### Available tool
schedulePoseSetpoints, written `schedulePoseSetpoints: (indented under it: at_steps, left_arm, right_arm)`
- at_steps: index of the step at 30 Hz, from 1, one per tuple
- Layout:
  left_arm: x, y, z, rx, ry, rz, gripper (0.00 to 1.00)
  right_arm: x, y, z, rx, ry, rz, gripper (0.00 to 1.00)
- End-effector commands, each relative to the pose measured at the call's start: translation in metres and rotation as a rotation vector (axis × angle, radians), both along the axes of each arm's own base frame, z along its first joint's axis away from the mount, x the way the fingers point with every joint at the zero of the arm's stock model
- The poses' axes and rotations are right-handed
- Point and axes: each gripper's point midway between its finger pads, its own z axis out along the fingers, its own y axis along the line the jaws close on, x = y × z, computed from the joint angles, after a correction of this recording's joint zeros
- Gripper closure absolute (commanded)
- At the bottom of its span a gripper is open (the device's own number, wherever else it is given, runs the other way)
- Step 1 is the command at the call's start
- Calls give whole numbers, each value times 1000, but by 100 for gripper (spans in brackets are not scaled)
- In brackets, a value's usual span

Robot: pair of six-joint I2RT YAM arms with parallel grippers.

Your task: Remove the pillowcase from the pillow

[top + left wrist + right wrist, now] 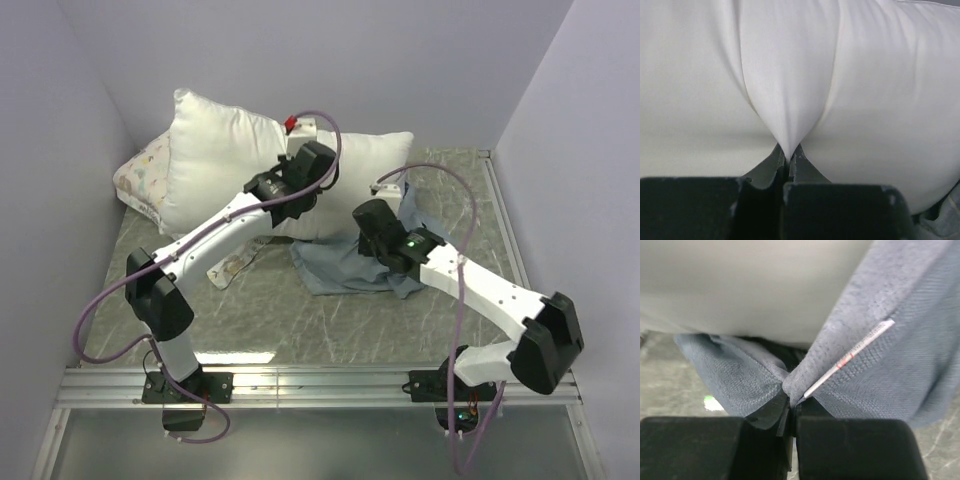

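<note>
The plain white pillow is at the back of the table, held up by my left gripper. My left gripper is shut on a pinch of the pillow's white cloth. The pillowcase lies crumpled in front of the pillow, its pale blue-grey inner side showing. My right gripper is shut on a fold of the pillowcase, with a white care tag beside the pinch. The white pillow fills the top of the right wrist view.
A smaller floral-print pillow is at the back left, against the left wall. A strip of floral-print cover lies on the marbled table under my left arm. Walls close in left, back and right.
</note>
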Motion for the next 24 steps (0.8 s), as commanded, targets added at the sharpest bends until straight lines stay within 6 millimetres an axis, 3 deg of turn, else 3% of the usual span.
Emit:
schedulePoseSetpoints:
  at_steps: [1,3,4,11,15,18,24]
  left_arm:
    - [3,19,108,-44,-159,9,100]
    - [6,22,130,-44,-193,15,100]
    - [6,30,158,-61,-237,27,100]
    - [3,51,219,-118,-385,67,100]
    - [-3,67,237,-135,-428,95,100]
    - [-5,75,245,-153,-450,98,100]
    - [-4,68,239,-146,-439,57,100]
  right_arm:
    - [0,-34,25,3,-64,-82,100]
    - [0,-46,25,4,-64,-104,100]
    - [-1,-54,20,1,-54,-121,100]
    - [9,-125,7,13,-37,-305,100]
    - [16,-159,7,6,-33,-422,100]
    - [21,-172,17,39,-42,-469,100]
    - [31,-197,79,72,-175,-575,100]
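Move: The left fingers already pinch the white pillow's near face; its middle lies some 3 cm ahead, 4 cm left and 6 cm below. From that hand the patterned pillow is about 22 cm left, nearly level, 20 cm down. The right hand already holds a fold of the blue-grey pillowcase, whose middle is roughly 6 cm ahead, 3 cm right and 13 cm below; the white pillow's middle is 13 cm ahead, 17 cm left and 4 cm above. Keeping its pinch on the white pillow, the left hand hoists it about 15 cm, mostly in the first half, then eases some 5 cm to the left as its fingers tip upward a little. Meanwhile the right hand, still shut on the pillowcase, rises slightly, dips back and pulls the cloth some 18 cm to the right, away from the pillow, turning nearly 30 degrees clockwise and lifting again a little at the end. ##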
